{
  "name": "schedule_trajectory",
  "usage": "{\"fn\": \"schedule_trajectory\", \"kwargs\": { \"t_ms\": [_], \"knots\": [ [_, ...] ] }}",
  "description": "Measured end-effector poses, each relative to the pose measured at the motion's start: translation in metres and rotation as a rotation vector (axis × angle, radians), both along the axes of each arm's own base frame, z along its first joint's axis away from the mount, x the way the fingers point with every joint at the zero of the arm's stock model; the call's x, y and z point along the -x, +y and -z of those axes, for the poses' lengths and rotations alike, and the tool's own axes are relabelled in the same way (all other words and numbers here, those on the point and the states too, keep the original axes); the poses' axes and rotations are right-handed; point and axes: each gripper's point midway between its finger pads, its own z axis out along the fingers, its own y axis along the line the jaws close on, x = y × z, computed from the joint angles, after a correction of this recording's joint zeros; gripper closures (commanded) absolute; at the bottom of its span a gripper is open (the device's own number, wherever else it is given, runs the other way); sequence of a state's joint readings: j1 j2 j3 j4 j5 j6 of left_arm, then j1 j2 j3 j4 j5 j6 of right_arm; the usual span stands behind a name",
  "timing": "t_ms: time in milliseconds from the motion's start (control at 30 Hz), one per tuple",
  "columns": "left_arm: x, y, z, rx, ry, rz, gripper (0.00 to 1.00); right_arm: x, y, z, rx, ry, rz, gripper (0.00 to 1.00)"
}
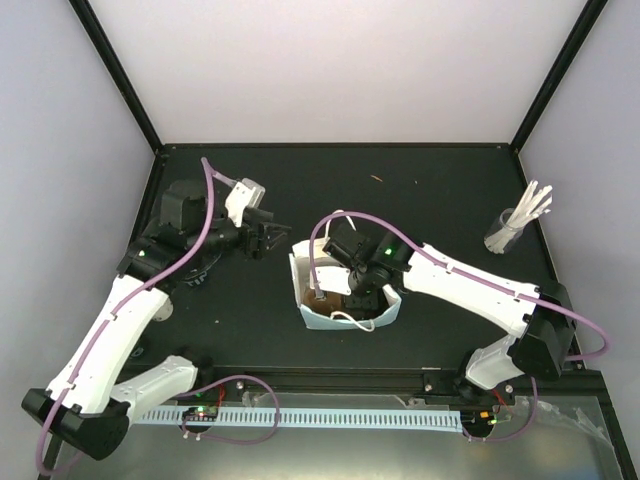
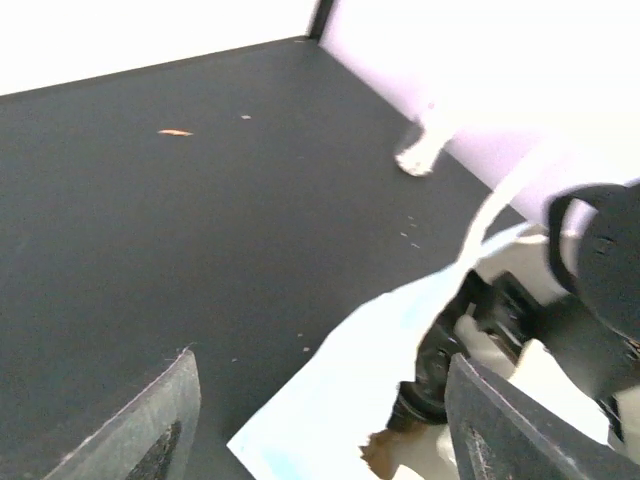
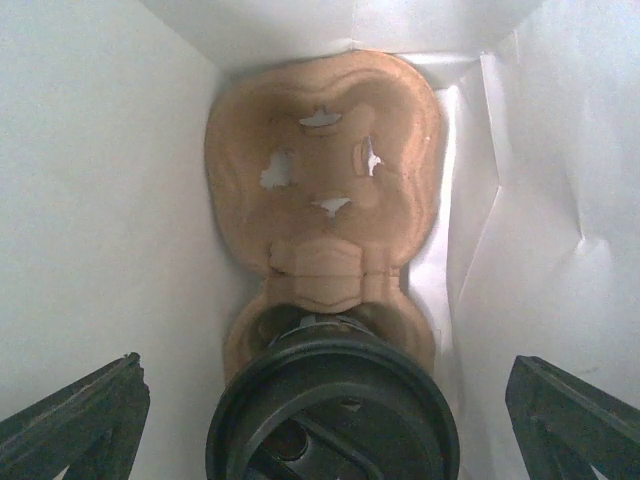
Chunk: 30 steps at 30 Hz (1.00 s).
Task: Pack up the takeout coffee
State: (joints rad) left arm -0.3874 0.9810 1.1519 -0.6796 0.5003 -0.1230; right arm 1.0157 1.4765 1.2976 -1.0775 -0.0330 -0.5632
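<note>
Looking down into the bag in the right wrist view, a brown pulp cup carrier lies on the bottom. A cup with a black lid sits in its near hole; only the lid shows. My right gripper hangs over that lid, open, with a finger far out on each side and nothing held. In the top view the right gripper reaches into the light-blue bag. My left gripper is just left of the bag, open. In its wrist view, the left gripper has the bag's wall between its spread fingers, untouched.
A clear glass of white sticks stands at the back right of the black table. It appears blurred in the left wrist view. A small brown scrap lies near the back edge. White walls close in the table on three sides.
</note>
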Motion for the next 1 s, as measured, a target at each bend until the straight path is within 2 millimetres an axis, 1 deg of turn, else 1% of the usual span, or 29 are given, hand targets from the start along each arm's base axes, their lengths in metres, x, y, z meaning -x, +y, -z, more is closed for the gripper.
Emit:
{"fn": "schedule_trajectory", "kwargs": {
  "t_ms": [67,133,267,333,400,533,633,667,733,767,867,1000],
  "knots": [
    [0.007,-0.007,-0.002,0.012,-0.01,0.067,0.34,0.0,0.001,0.0,-0.002,0.003,-0.009,0.0],
    [0.008,-0.015,0.002,0.014,-0.007,0.128,0.36,0.001,0.002,0.0,-0.006,0.005,-0.02,0.0],
    [0.007,-0.027,0.022,-0.006,0.018,0.218,0.36,0.001,0.005,-0.001,-0.018,0.003,-0.035,0.0],
    [0.009,-0.031,0.028,-0.017,0.017,0.247,0.38,0.001,0.006,-0.001,-0.022,0.0,-0.039,0.0],
    [0.012,-0.036,0.028,-0.02,0.002,0.284,0.41,0.001,0.006,-0.002,-0.026,-0.001,-0.043,0.0],
    [0.019,-0.05,0.031,-0.039,0.006,0.364,0.49,0.001,0.007,-0.003,-0.034,-0.003,-0.048,0.0],
    [0.023,-0.061,0.038,-0.063,0.022,0.418,0.6,0.001,0.007,-0.007,-0.046,-0.011,-0.048,0.0],
    [0.025,-0.064,0.042,-0.072,0.032,0.432,0.67,0.001,0.007,-0.009,-0.052,-0.015,-0.048,0.0],
    [0.027,-0.066,0.048,-0.086,0.053,0.444,0.9,0.0,0.008,-0.012,-0.065,-0.024,-0.049,0.0],
    [0.027,-0.066,0.05,-0.097,0.057,0.449,0.97,0.0,0.009,-0.014,-0.073,-0.029,-0.048,0.0],
    [0.023,-0.066,0.054,-0.119,0.076,0.446,0.98,-0.001,0.01,-0.021,-0.096,-0.046,-0.052,0.0],
    [0.018,-0.068,0.052,-0.136,0.087,0.443,0.99,-0.001,0.01,-0.038,-0.161,-0.092,-0.057,0.0]
  ]
}}
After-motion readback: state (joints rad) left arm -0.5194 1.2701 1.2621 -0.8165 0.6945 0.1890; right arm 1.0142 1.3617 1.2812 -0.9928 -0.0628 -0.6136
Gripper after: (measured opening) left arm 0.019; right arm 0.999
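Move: The paper bag's left rim, near its far corner, lies about 7 cm to the left hand's right, 2 cm back and 6 cm below. The far handle loop stands some 12 cm to that hand's right, 2 cm ahead and 3 cm lower. The right hand is already inside the bag, whose middle is level with it fore and aft, 1 cm left and 4 cm below. The black-lidded cup is about 1 cm to its right, straight below by 10 cm; the holder's middle is 4 cm left and 14 cm down. The left fingers shut fully at the bag's far-left rim and seem to pinch the paper there, after the hand travels about 7 cm right, 5 cm down and slightly back, swinging some 25 degrees clockwise. The right hand, still wide open inside the bag, first barely moves, then rises about 4 cm away from the lidded cup. ##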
